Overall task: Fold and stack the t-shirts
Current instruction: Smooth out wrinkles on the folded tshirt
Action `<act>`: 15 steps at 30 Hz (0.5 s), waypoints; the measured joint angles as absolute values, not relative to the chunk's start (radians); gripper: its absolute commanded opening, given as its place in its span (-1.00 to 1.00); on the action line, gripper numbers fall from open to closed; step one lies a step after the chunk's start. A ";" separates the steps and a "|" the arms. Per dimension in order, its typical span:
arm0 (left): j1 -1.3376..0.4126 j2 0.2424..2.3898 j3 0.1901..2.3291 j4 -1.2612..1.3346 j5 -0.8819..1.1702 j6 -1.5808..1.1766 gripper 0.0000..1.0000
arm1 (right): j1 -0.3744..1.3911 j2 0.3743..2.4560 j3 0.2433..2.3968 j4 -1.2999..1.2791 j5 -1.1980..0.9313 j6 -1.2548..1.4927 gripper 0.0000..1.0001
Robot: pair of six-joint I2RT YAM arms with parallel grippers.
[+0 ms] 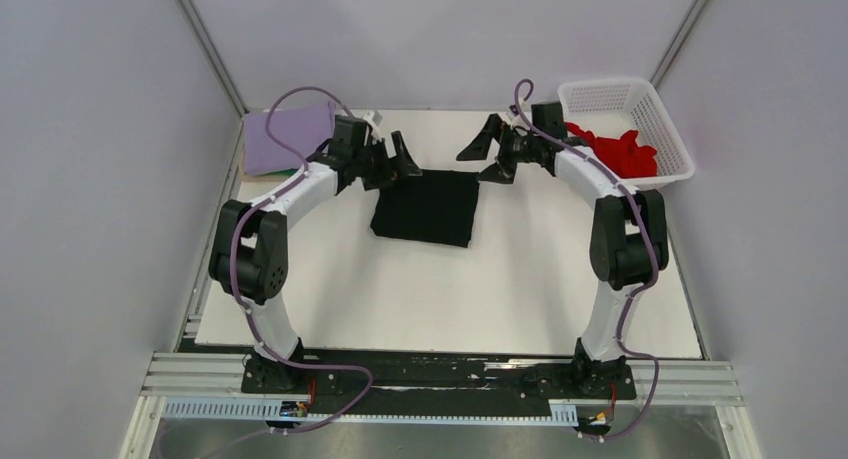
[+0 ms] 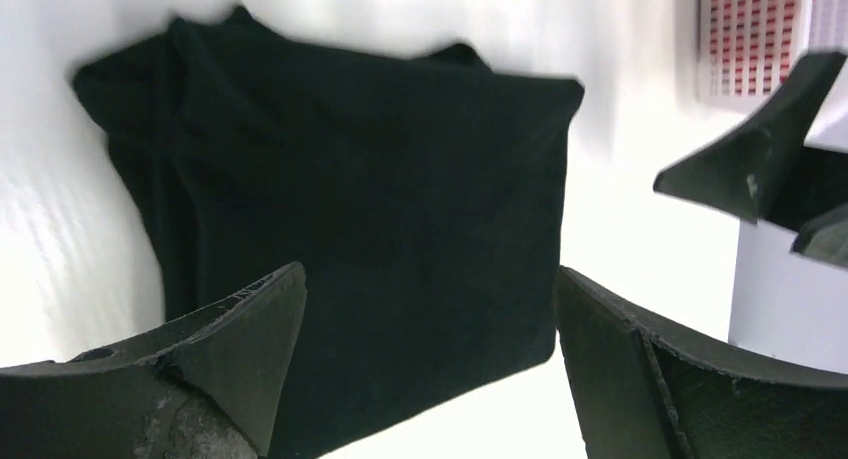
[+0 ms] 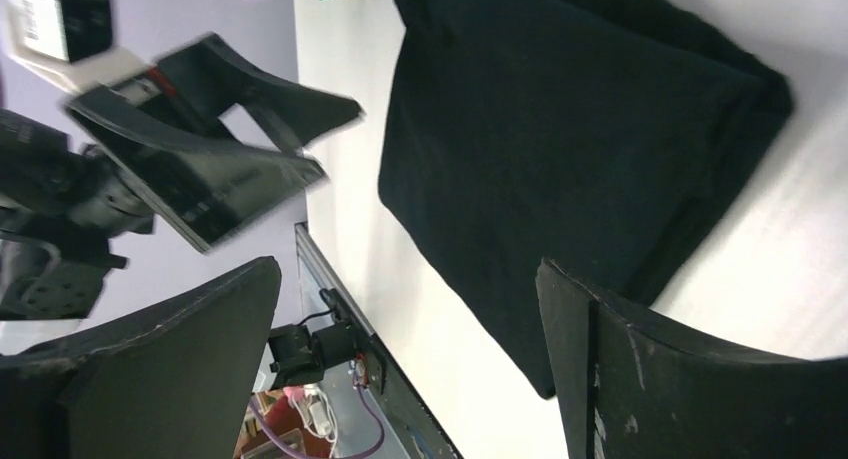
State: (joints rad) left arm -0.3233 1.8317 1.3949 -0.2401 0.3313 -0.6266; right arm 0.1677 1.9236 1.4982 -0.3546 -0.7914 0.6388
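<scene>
A black t-shirt [image 1: 425, 207] lies folded into a flat square at the middle back of the white table [image 1: 450, 299]. It fills the left wrist view [image 2: 360, 209] and the right wrist view [image 3: 560, 149]. My left gripper [image 1: 398, 164] hovers open just above its far-left corner, holding nothing [image 2: 430, 274]. Over the far-right corner my right gripper [image 1: 485, 155] is also open and empty [image 3: 408, 269]. A folded lilac t-shirt [image 1: 285, 137] rests at the back left on a green one [image 1: 290, 172]. A crumpled red t-shirt [image 1: 615, 149] lies in the basket.
The white lattice basket [image 1: 625, 94] stands at the back right corner. Grey walls close in the table on the left, right and back. Purple cables loop over both arms. The two grippers face each other closely above the black t-shirt's far edge.
</scene>
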 measured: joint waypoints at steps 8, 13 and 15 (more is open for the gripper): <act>-0.360 1.786 1.097 -0.146 0.384 -0.657 1.00 | 0.217 2.134 1.621 -0.233 -0.835 0.742 1.00; -0.359 1.790 1.031 -0.062 0.414 -0.660 1.00 | 0.213 2.296 1.668 -0.206 -0.802 0.775 1.00; -0.358 1.790 1.010 -0.027 0.424 -0.661 1.00 | 0.209 2.333 1.681 -0.200 -0.826 0.799 1.00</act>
State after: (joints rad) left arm -0.3576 1.7897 1.0096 -0.0273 0.4240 -0.6613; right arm 0.2089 2.3329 1.6810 -0.1997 -0.8261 0.7986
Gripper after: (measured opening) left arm 0.996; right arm 0.997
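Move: The folded black t-shirt lies loosely released between the open hands, its middle about 6 cm right of the left hand, 4 cm back and 12 cm below. From the right hand the middle is some 12 cm left, 3 cm back and 13 cm below. The purple shirt stack stands about 20 cm left of the left hand and 13 cm ahead. The white basket is roughly 28 cm right of the right hand and 13 cm ahead. The black t-shirt is approached from above by both wide-open hands: the left sinks about 9 cm while drawing back 8 cm, down to the shirt's left side. The right first slides left, then reaches forward and drops some 11 cm to the far right corner. Both tip slightly farther down, and their fingertips come onto or very near the cloth. ##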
